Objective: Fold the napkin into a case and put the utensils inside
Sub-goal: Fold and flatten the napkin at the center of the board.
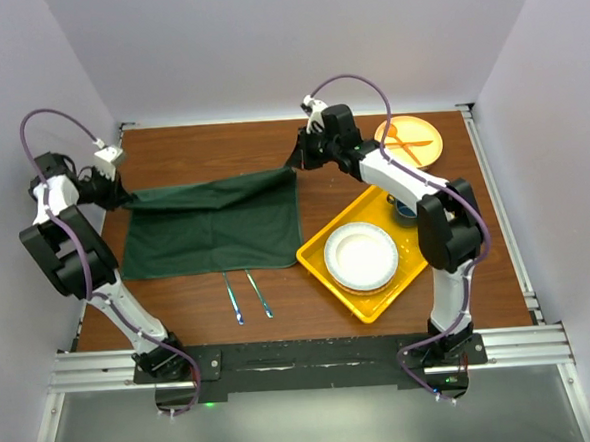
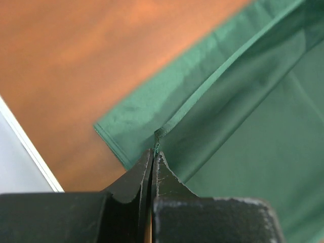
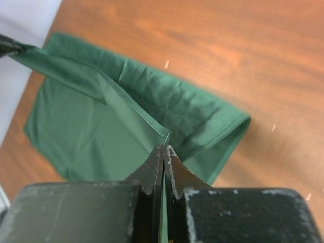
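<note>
The dark green napkin (image 1: 215, 226) lies spread on the left half of the brown table, its far edge raised off the wood. My left gripper (image 1: 123, 196) is shut on the napkin's far left corner (image 2: 158, 134). My right gripper (image 1: 297, 166) is shut on the far right corner (image 3: 166, 135). The cloth hangs slack between the two grips, with a lower layer (image 3: 202, 116) flat on the table beneath. The two slim metal utensils (image 1: 246, 296) lie side by side on the table just in front of the napkin's near edge.
A yellow tray (image 1: 317, 252) holding a white plate (image 1: 361, 255) sits right of the napkin. An orange plate (image 1: 425, 133) with an orange spoon and fork is at the far right. White walls (image 1: 8, 118) close in the table on the left and behind.
</note>
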You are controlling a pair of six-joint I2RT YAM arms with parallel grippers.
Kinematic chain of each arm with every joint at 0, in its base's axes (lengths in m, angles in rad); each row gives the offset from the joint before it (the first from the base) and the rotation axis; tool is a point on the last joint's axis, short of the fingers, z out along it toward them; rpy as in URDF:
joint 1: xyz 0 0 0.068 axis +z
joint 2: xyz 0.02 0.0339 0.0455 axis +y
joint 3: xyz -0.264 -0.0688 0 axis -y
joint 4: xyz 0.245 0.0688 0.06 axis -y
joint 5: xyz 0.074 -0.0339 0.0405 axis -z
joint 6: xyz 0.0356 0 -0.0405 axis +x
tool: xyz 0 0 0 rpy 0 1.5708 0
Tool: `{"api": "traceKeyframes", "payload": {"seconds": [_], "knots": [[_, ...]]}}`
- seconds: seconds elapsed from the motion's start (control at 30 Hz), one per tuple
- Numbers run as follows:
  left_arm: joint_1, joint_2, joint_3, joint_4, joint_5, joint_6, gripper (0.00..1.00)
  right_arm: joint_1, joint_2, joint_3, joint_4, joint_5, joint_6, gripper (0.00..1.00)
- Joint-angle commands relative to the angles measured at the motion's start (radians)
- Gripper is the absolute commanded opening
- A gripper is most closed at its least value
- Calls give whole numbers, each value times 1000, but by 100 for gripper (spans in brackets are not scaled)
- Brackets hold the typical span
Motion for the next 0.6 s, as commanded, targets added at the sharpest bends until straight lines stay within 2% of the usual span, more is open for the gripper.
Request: {"api": "traceKeyframes", "payload": {"seconds": [0.0,0.27,0.47,0.57], "knots": [[78,-92,-64,-189,-38,246,0,18,-102,-70,-82,-49,-77,0],[155,-151,-155,-291,-83,425,0,80,-165,-176,-171,-77,-184,0],[155,-210,-290,-253,-96,463,0,112,-168,-209,-206,-37,-274,0],[156,-222,-330,-254,-112,485,7,120,-163,-212,-230,-44,-321,0]]}}
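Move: Some 21 cm back from the left hand, 4 cm to its left and 9 cm below, lies the napkin's near-left corner, where its held far corner is being taken. The right hand's goal, the near-right corner, is about 24 cm straight back and 16 cm below; from that hand the fork is 28 cm back and 12 cm left, the spoon 30 cm back and 19 cm left, both partly under cloth, and the yellow tray 20 cm back, 22 cm right. Folding the napkin towards the robot, both hands keep their shut fingers on its two far corners and draw that hem back over the cloth lying beneath. The left comes about 13 cm back while sinking 4, tipping down a little; the right comes some 11 cm back and 6 cm down, swivelling about 15 degrees counter-clockwise with its left side dipping. ##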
